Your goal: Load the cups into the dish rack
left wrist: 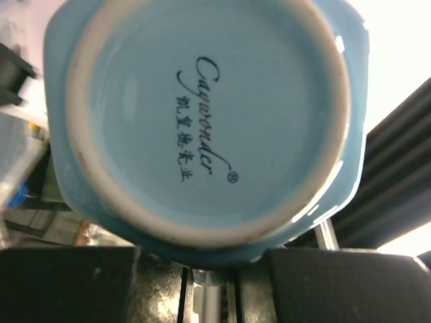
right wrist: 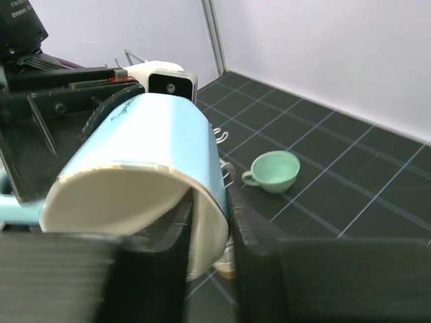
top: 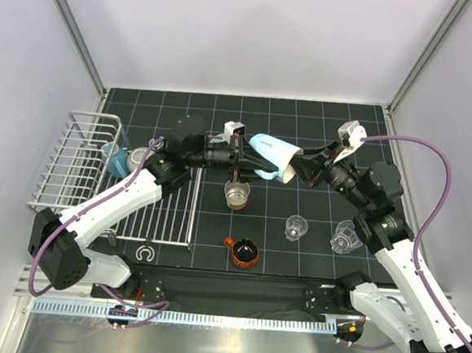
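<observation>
A light blue mug [top: 272, 155] with a cream inside hangs on its side above the mat, between my two grippers. My left gripper [top: 239, 152] is shut on its handle. The mug's base [left wrist: 202, 114] fills the left wrist view, with the gripper [left wrist: 202, 259] at its lower edge. My right gripper [top: 298, 167] straddles the rim [right wrist: 202, 222], one finger inside and one outside; whether it still pinches is unclear. The white-silver dish rack [top: 78, 160] stands at the left and holds a blue cup [top: 119, 161]. A mint green cup [right wrist: 273, 171] sits on the mat.
A clear cup [top: 236, 194] stands right under the mug. Two clear cups [top: 297, 227] [top: 346, 237] sit to the right, and an orange cup [top: 244, 251] sits near the front edge. The rack's flat slatted part [top: 168, 212] lies under my left arm.
</observation>
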You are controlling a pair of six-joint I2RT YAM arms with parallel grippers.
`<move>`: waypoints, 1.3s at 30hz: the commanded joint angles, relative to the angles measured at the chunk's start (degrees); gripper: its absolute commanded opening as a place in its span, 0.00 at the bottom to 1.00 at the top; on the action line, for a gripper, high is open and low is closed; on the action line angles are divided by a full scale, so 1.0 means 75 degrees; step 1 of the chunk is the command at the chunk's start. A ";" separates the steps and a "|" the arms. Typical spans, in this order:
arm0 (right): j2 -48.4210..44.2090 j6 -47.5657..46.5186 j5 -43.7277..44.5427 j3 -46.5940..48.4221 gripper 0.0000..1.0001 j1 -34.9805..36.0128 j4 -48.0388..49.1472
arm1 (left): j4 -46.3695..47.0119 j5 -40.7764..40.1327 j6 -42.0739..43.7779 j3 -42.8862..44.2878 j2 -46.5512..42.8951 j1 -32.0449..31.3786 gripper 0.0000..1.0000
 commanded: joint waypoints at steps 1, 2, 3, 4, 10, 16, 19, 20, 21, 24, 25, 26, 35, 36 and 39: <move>-0.0182 -0.0174 0.0341 0.0396 0.41 0.0140 -0.0579 | -0.0711 -0.0378 0.1796 0.0840 -0.0243 0.0028 0.00; -0.0229 -0.0197 0.0843 0.0396 0.45 0.0129 -0.0848 | -0.2354 -0.0424 0.2376 0.1088 -0.0255 0.0063 0.00; -0.0265 -0.0267 0.1033 0.0384 0.47 0.0129 -0.1291 | -0.3055 -0.0610 0.2892 0.1358 -0.0243 0.0110 0.00; -0.0311 -0.0383 0.1209 0.0338 0.49 0.0129 -0.1551 | -0.3595 -0.0717 0.3837 0.1569 -0.0220 0.0238 0.00; -0.0558 -0.0362 0.3037 0.0009 0.51 0.0129 -0.3298 | -0.7381 -0.2846 0.6632 0.2905 -0.0185 0.0720 0.00; -0.0956 -0.0103 0.3882 -0.0072 0.51 0.0152 -0.4412 | -0.8512 -0.5739 0.8486 0.2265 -0.0500 0.0708 0.00; -0.1179 -0.0080 0.3988 -0.0155 0.51 0.0140 -0.4483 | -0.8208 -0.6562 0.8768 0.1421 -0.0898 0.0708 0.00; -0.1191 -0.0103 0.3988 -0.0155 0.51 0.0129 -0.4460 | -0.8195 -0.7064 0.8827 0.1291 -0.0957 0.0720 0.00; -0.1214 -0.0127 0.4000 -0.0143 0.51 0.0140 -0.4460 | -0.8218 -0.7359 0.8897 0.1209 -0.1004 0.0708 0.00; -0.1062 -0.0103 0.4000 0.0067 0.51 0.0140 -0.4541 | -0.8101 -0.8298 0.9295 0.0939 -0.1098 0.0708 0.00; -0.0992 -0.0080 0.3965 0.0196 0.51 0.0140 -0.4588 | -0.8054 -0.8451 0.9563 0.0892 -0.1075 0.0720 0.00; -0.0910 -0.0045 0.3930 0.0232 0.51 0.0140 -0.4635 | -0.7973 -0.8626 0.9670 0.0845 -0.1040 0.0720 0.00; -0.1038 0.0201 0.4070 0.0033 0.51 0.0140 -0.4647 | -0.7937 -0.9624 1.0268 0.0763 -0.0291 0.0918 0.00; -0.1085 0.0225 0.4070 0.0044 0.51 0.0140 -0.4682 | -0.7879 -0.9554 1.0327 0.0786 -0.0232 0.0977 0.00; -0.1155 0.0237 0.4035 0.0150 0.51 0.0129 -0.4834 | -0.7587 -0.9589 1.0479 0.0752 0.0014 0.1106 0.00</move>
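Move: The left hand, with the light-blue mug still held by its handle and its mouth facing right, is to reach the free spot on the dish rack's right part, about 15 cm ahead, 24 cm left and 30 cm below. The upturned cup in the rack stands some 10 cm beyond that spot to the left; the green cup lies about 26 cm ahead and 10 cm left of the hand, the steel cup 11 cm ahead and 4 cm left. From the right hand, the mug's middle is about 5 cm left and 1 cm back. The left hand keeps its grip and carries the mug out of the right fingers, about 22 cm left and as far down, and some 9 cm forward towards the rack's right part, swinging its fingers from pointing right to pointing down so the mouth turns under. The right hand opens to about half, comes free of the mug's rim and backs off down and to its right, turning clockwise and tipping down, then stays there. ##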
